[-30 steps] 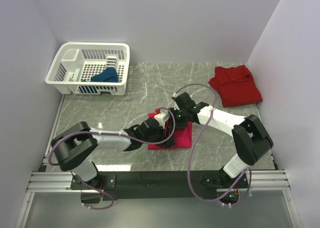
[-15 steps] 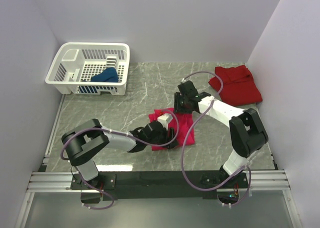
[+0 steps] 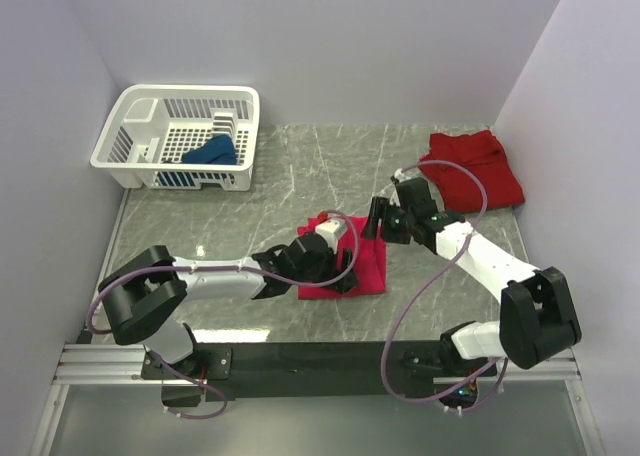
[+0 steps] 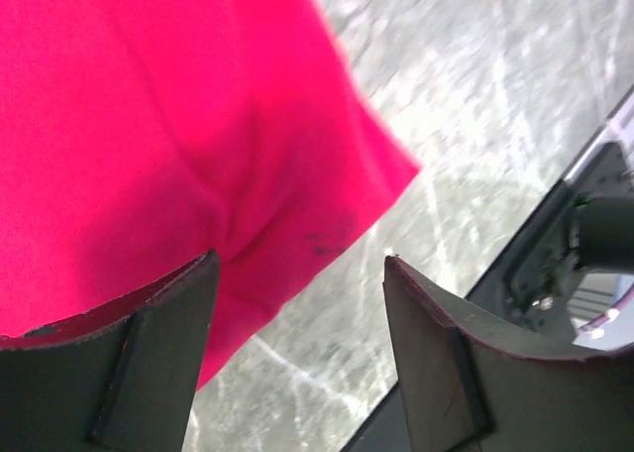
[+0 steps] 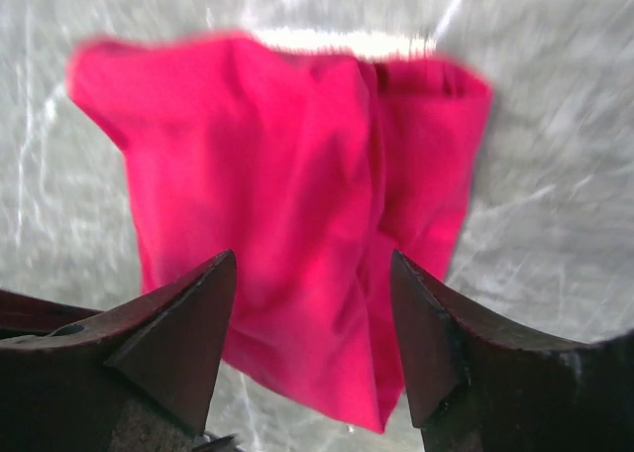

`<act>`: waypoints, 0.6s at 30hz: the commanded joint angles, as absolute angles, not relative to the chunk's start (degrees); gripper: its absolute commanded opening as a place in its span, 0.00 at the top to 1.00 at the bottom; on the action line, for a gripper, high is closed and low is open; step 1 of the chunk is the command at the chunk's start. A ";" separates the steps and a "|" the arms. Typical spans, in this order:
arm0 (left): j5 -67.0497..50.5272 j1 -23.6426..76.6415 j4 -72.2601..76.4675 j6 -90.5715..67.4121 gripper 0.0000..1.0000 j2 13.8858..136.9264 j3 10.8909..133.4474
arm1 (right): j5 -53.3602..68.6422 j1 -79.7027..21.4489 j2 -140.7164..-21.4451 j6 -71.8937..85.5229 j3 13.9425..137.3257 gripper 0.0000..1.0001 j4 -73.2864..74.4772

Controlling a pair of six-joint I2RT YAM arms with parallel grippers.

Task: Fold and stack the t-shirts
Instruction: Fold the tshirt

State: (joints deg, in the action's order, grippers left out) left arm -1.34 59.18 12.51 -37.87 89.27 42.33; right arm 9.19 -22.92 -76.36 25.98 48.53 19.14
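The magenta t-shirt (image 3: 368, 268) lies folded in a small rectangle on the grey marble table, near the front middle. My left gripper (image 3: 345, 279) is low over its near edge and open; in the left wrist view the shirt (image 4: 178, 125) is up left, with its edge between the fingertips of the gripper (image 4: 297, 274). My right gripper (image 3: 374, 223) hovers open just behind the shirt's far right corner, and its wrist view looks down on the shirt (image 5: 287, 194) between the spread fingers of the gripper (image 5: 312, 269). A darker red t-shirt (image 3: 470, 171) lies folded at the back right. A dark blue t-shirt (image 3: 210, 154) sits bunched in the basket.
The white lattice basket (image 3: 150, 126) stands at the back left corner. White walls close in the table on the left, back and right. The metal mounting rail (image 3: 300, 361) with both arm bases runs along the near edge.
Both grippers have opened and let go of the magenta shirt, which now lies as a compact folded rectangle. The right arm has swung back to the right; the left gripper stays at the shirt.
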 commanded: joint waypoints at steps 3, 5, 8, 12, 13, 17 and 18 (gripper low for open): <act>1.48 59.41 9.32 -35.42 0.26 86.31 47.28 | 21.79 -20.57 -74.18 25.40 42.02 0.29 13.81; 2.98 59.15 8.01 -35.33 0.25 85.70 47.63 | 23.81 -20.04 -72.95 25.92 39.03 0.28 12.66; 6.06 57.22 6.51 -35.33 0.25 85.08 46.85 | 26.89 -18.29 -71.63 26.72 35.60 0.28 10.38; 8.96 53.62 5.28 -35.25 0.25 85.25 44.13 | 27.16 -16.88 -70.84 26.72 33.14 0.28 10.02; 10.10 53.18 5.01 -35.16 0.25 85.34 43.34 | 26.90 -16.18 -70.49 26.63 32.26 0.28 10.11; 10.28 51.59 6.15 -35.24 0.25 85.60 41.22 | 26.19 -13.89 -69.52 26.11 30.59 0.28 10.46; 10.20 51.24 6.76 -35.33 0.25 85.87 40.79 | 26.02 -13.45 -69.43 25.93 30.32 0.28 10.55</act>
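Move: Under the left hand, the folded pink t-shirt has its middle about 4 cm ahead, 1 cm to the left and 4 cm below; its left edge runs some 11 cm to that hand's left and 3 cm ahead. From the right hand, the t-shirt's middle lies roughly 10 cm back, 8 cm left and 6 cm below, with its right edge about 9 cm back and 2 cm right. The dark red stack is some 12 cm ahead and 23 cm to the right of the right hand. Back and down, some 6 cm and 5 cm, the right hand comes from over the t-shirt's far right part to its right edge, the wrist tilting about 15 degrees. The left hand first rises about 3 cm, then swings forward and left, roughly 6 cm each way, sinking again over the cloth towards its left edge and turning some 15 degrees counter-clockwise. Both grippers stay open. ##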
